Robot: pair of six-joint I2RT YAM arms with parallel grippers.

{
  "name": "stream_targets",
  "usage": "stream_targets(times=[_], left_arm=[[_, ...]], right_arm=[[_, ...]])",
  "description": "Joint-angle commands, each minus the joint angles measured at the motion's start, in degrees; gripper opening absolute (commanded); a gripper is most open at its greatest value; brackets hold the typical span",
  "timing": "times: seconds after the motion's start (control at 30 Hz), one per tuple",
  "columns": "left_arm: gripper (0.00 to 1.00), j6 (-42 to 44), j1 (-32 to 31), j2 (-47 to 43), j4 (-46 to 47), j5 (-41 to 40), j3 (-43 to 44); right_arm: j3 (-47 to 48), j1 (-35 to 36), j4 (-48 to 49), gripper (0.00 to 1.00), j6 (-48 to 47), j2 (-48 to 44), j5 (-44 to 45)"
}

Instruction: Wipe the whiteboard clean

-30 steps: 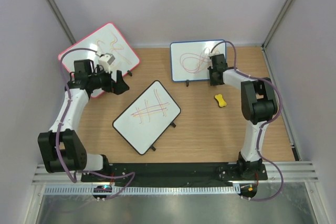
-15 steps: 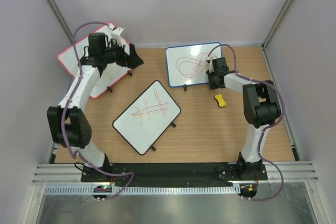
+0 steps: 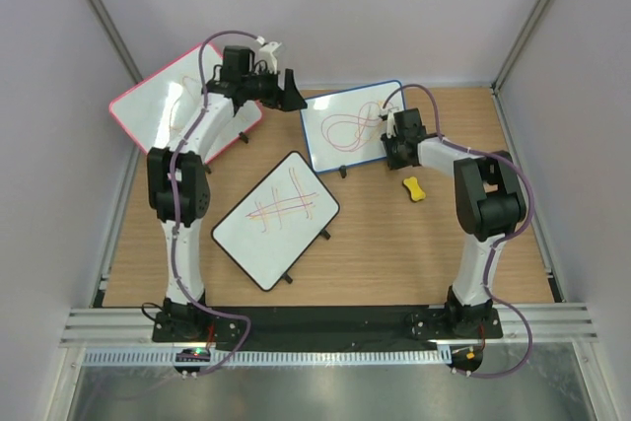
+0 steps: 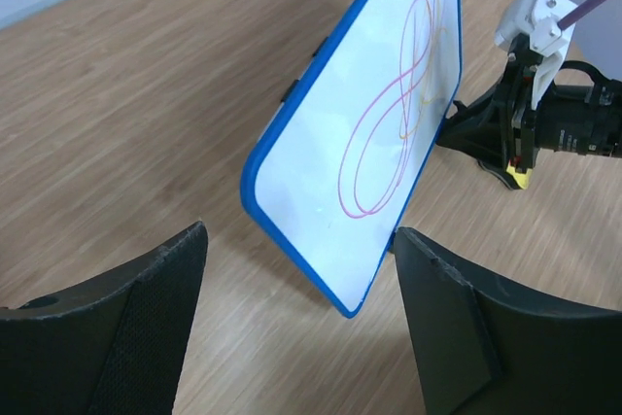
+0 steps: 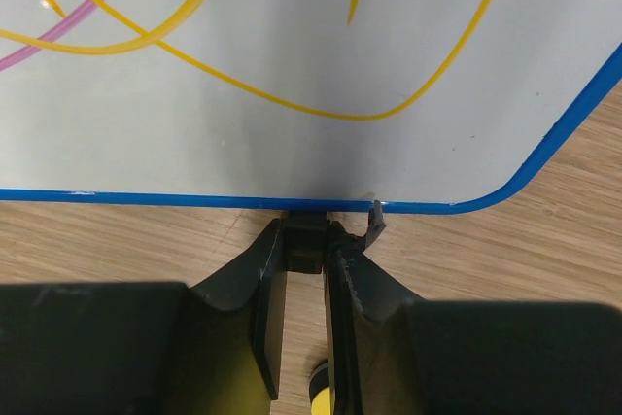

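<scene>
The whiteboard (image 3: 347, 128) has a blue frame and carries purple and orange loops. It stands tilted at the back of the table, its marked face (image 4: 394, 133) towards the left wrist camera. My right gripper (image 3: 399, 142) is shut on a small black foot (image 5: 305, 246) at the board's edge (image 5: 194, 199). My left gripper (image 3: 293, 96) is open just off the board's left corner. That rounded corner (image 4: 340, 293) lies between the two black fingers (image 4: 165, 289) without touching either.
A larger pink-framed board (image 3: 177, 110) leans at the back left. A black-framed board with crossed lines (image 3: 276, 219) lies mid-table. A small yellow bone-shaped piece (image 3: 415, 188) lies on the wood right of my right gripper. Walls close in on three sides.
My left arm has swung from the pink board across to the blue board's left corner, its jaws narrowing slightly. My right gripper has dragged the blue board leftward and turned it.
</scene>
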Motion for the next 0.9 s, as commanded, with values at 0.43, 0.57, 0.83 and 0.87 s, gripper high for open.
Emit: stream_targets(times=[0.43, 0.57, 0.83, 0.87], left_arm=[[0.62, 6.23, -2.12, 5.70, -6.19, 0.62, 7.60], [0.54, 9.49, -2.12, 5.61, -6.46, 2.11, 7.25], [0.38, 13.09, -2.03, 9.04, -6.72, 6.34, 10.41], [0.38, 13.27, -2.03, 9.30, -6.63, 6.25, 10.85]], right_arm=[[-0.77, 1.05, -3.68, 0.01, -0.33, 2.03, -4.58], [-0.69, 1.14, -3.24, 0.01, -0.07, 2.21, -4.93], [-0.25, 1.05, -3.50, 0.01, 0.02, 2.91, -4.40], [-0.16, 1.05, -3.50, 0.01, 0.02, 3.00, -4.31]])
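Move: The left hand, still empty and open, goes for the blue-framed whiteboard's upper left corner, about 4 cm to its right, 2 cm ahead and 6 cm below; that whiteboard's middle is some 15 cm right, 2 cm back and 11 cm down. From that hand the black-framed board lies roughly 27 cm back and 5 cm left, the red-framed one 26 cm left and 2 cm ahead. The right hand, already on the lower edge, has the whiteboard's middle about 8 cm left, 5 cm ahead and 6 cm above, with the yellow eraser 9 cm back and 7 cm right. The left hand sinks about 4 cm and shifts some 2 cm to the right, nearly all of the sideways part coming early, to bring its fingers around the upper left corner of the blue-framed whiteboard, turning about 10 degrees clockwise as they close from wide open to well under half, the far finger coming up against the frame. Meanwhile the right hand stays in place and keeps its closed grip on the black clip at the whiteboard's lower edge, steadying it. ##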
